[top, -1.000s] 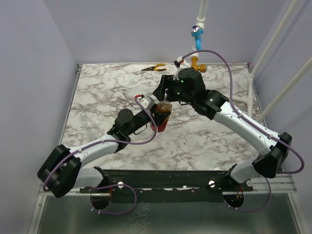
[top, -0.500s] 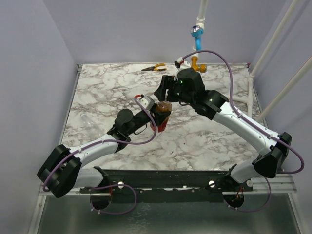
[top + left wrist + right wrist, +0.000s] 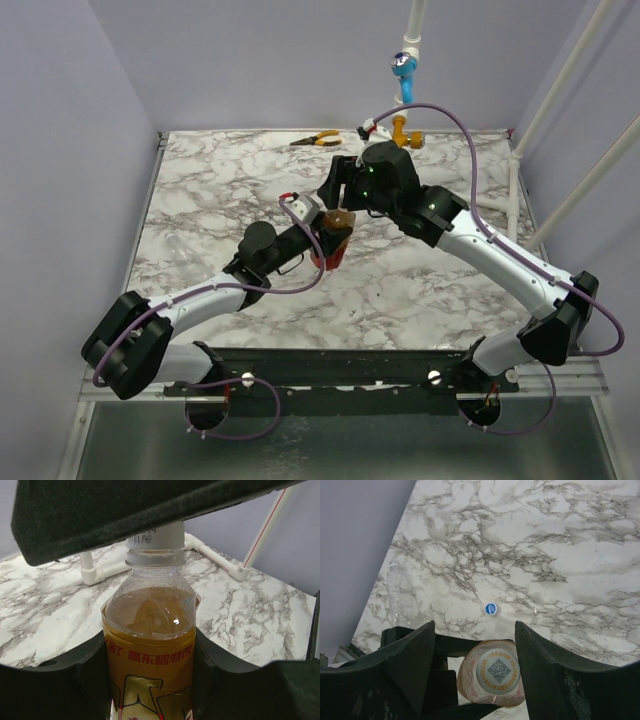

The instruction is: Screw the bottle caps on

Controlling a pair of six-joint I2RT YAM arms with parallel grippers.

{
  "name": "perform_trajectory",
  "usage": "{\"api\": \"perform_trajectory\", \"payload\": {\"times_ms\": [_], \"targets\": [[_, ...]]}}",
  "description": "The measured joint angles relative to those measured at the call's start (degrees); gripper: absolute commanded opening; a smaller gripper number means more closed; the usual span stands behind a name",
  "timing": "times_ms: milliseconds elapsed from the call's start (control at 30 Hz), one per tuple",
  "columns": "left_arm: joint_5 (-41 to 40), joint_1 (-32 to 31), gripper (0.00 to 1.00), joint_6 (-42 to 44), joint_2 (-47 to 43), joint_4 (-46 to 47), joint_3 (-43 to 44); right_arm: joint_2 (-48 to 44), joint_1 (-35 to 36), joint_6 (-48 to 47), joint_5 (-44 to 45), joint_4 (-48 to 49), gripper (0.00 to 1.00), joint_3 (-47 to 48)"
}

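Note:
My left gripper (image 3: 322,232) is shut on the bottle (image 3: 336,238) and holds it upright over the middle of the marble table. In the left wrist view the fingers (image 3: 60,675) clamp the bottle's red-lettered label (image 3: 150,655), with amber liquid above. A white cap (image 3: 155,537) sits on the neck; whether it is screwed tight cannot be told. My right gripper (image 3: 337,188) hangs just above it, open. Its jaws stand either side of the QR-printed cap (image 3: 498,670) with a gap on the left side only. A small bright blue cap (image 3: 491,608) lies on the table beyond.
Orange-handled pliers (image 3: 315,139) lie at the table's far edge. A light-blue valve handle (image 3: 403,68) with an orange fitting (image 3: 402,128) stands at the back. White pipes (image 3: 515,190) run along the right side. A clear empty bottle (image 3: 399,587) lies at the left.
The right gripper has shifted and turned slightly above the bottle's cap. The left arm has edged a little, still holding the bottle.

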Motion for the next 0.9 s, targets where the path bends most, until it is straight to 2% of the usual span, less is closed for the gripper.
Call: {"api": "perform_trajectory", "payload": {"times_ms": [700,900], "targets": [[2.3,0.1,0.23,0.0,3.1,3.0,1.9,-8.2,1.7,3.5,2.7,-5.6,0.68,-3.4],[2.1,0.4,0.23,0.1,3.5,0.8,1.9,-11.1,3.3,4.5,2.6,-6.6,0.73,-3.4]]}}
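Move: The white cap on the upright bottle sits between the open right fingers, roughly 2 cm right, 1 cm ahead and 2 cm below the right hand point, against the outer, forward-right finger. The bottle's body hangs beneath it, about 1 cm ahead, 2 cm right and 11 cm down. A blue cap lies on the table some 13 cm ahead, 11 cm left and 28 cm below. From the left gripper, holding the bottle, the white cap is about 8 cm straight up. Draw the open right gripper back and to the right, about 5 cm back and 3 cm across, so its outer finger drags along the cap's far side and turns it clockwise; then lift it some 3 cm in all, clear of the cap. Keep the left grip on the bottle, letting that hand ride about 1 cm to the right. ##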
